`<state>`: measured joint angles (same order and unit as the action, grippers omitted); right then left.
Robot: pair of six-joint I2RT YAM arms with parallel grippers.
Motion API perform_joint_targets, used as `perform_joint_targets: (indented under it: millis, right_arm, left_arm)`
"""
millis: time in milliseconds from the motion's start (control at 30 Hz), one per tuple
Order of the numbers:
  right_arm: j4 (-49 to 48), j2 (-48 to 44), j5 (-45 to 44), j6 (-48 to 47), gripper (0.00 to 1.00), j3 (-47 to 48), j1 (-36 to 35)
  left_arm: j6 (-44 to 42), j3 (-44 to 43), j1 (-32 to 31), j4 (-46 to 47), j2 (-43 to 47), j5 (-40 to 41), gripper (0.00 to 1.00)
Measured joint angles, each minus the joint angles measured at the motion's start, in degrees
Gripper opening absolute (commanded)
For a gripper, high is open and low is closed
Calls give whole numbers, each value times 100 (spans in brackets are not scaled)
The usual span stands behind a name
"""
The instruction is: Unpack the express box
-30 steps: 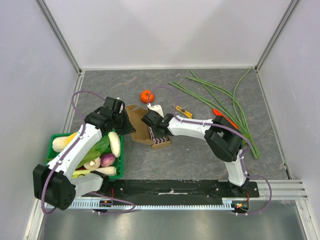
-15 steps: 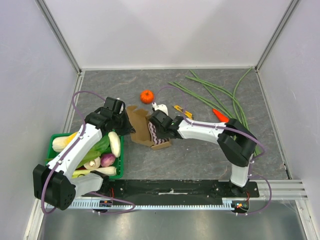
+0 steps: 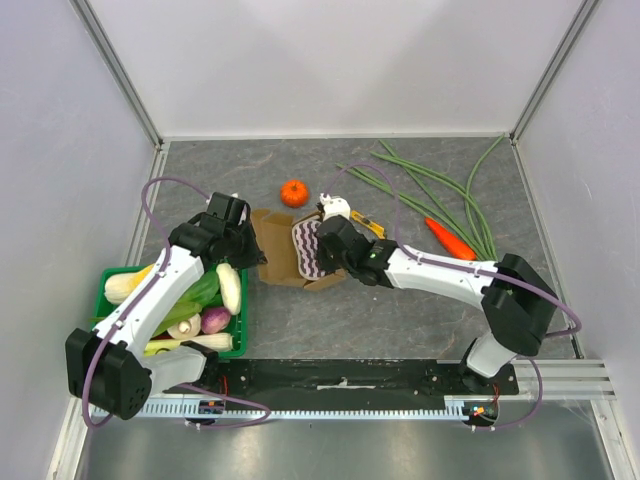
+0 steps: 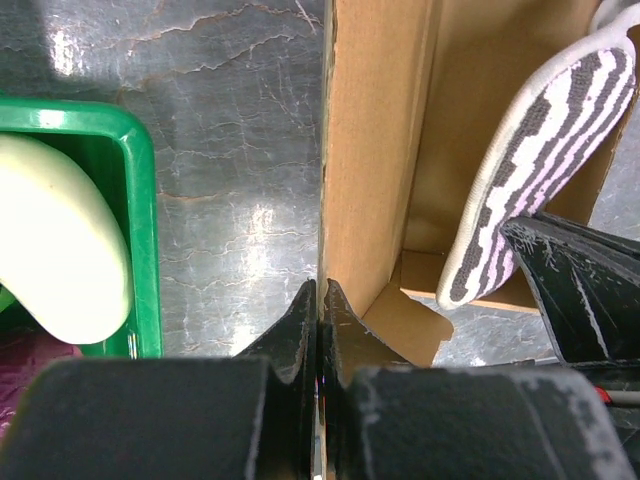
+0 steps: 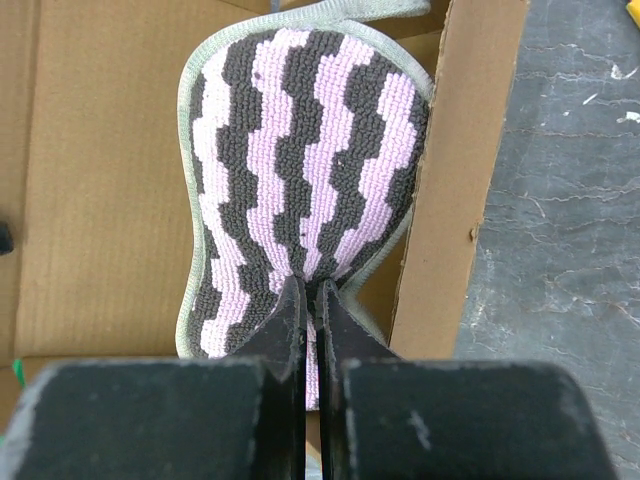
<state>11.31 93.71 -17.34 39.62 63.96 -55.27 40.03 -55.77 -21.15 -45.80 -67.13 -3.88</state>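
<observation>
The express box [image 3: 274, 243], a brown cardboard carton, lies open on the grey table left of centre. My left gripper [image 3: 252, 247] is shut on the box's upright wall [image 4: 372, 150], with the cardboard edge pinched between the fingertips [image 4: 321, 300]. A pad [image 3: 308, 249] striped pink and black with a grey border stands up out of the box. My right gripper [image 3: 325, 256] is shut on the pad's striped middle. The pad [image 5: 300, 150] hangs over the box floor [image 5: 100, 180], and it also shows in the left wrist view [image 4: 530, 170].
A green crate [image 3: 241, 325] of vegetables sits at the left, close to the box; its rim [image 4: 140, 200] is beside my left fingers. A small pumpkin [image 3: 293, 193] lies behind the box. A yellow knife [image 3: 366, 223], a carrot [image 3: 450, 238] and long green beans [image 3: 440, 185] lie at the right.
My right gripper has shut on the striped pad and raised it towards the back of the box, while the right arm stretched lower and its elbow swung right. The left gripper has held still.
</observation>
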Motion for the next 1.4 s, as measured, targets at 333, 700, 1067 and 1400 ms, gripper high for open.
perform_joint_targets:
  millis: [333,700,1067,1400]
  right_arm:
    - [-1318,-516,577,-4,0,-472,-2]
    - [-715,-1071,-125,107,0,-529,262]
    - [483,-1556,-719,186,0,-1853,1314]
    - [581,-1161,-619,83,0,-1982,1355]
  left_arm:
    - [-114,-24,0,-22,-197,35,2]
    - [-579,-682,0,-404,-503,262,12]
    - [-1198,-1233,2,-568,-1069,474,36]
    - [-1300,-1547,2,-649,-1141,494,65]
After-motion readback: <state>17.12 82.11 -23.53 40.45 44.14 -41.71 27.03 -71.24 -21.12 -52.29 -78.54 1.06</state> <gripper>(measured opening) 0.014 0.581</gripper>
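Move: Clear table lies about 17 cm right, 2 cm ahead and 11 cm below the right hand, which already pinches the striped mitt. From that hand the box body's middle is about 3 cm left, 3 cm ahead and 9 cm down, the knife 10 cm right and 10 cm ahead on the table. For the left hand, shut on the raised lid, the box body is roughly 10 cm right, 3 cm ahead and 11 cm below; the tomato is 16 cm ahead and 6 cm right. Lifting the pinched mitt about 7 cm over the box, the right hand first leans a little left, then swings right, nearly 20 cm from its leftmost point, while sinking some 14 cm towards the clear table, wrist turning clockwise about 20 degrees. The left hand dips slightly, then slides forward about 4 cm and a little up along the lid, fingers opening past half to free it. ##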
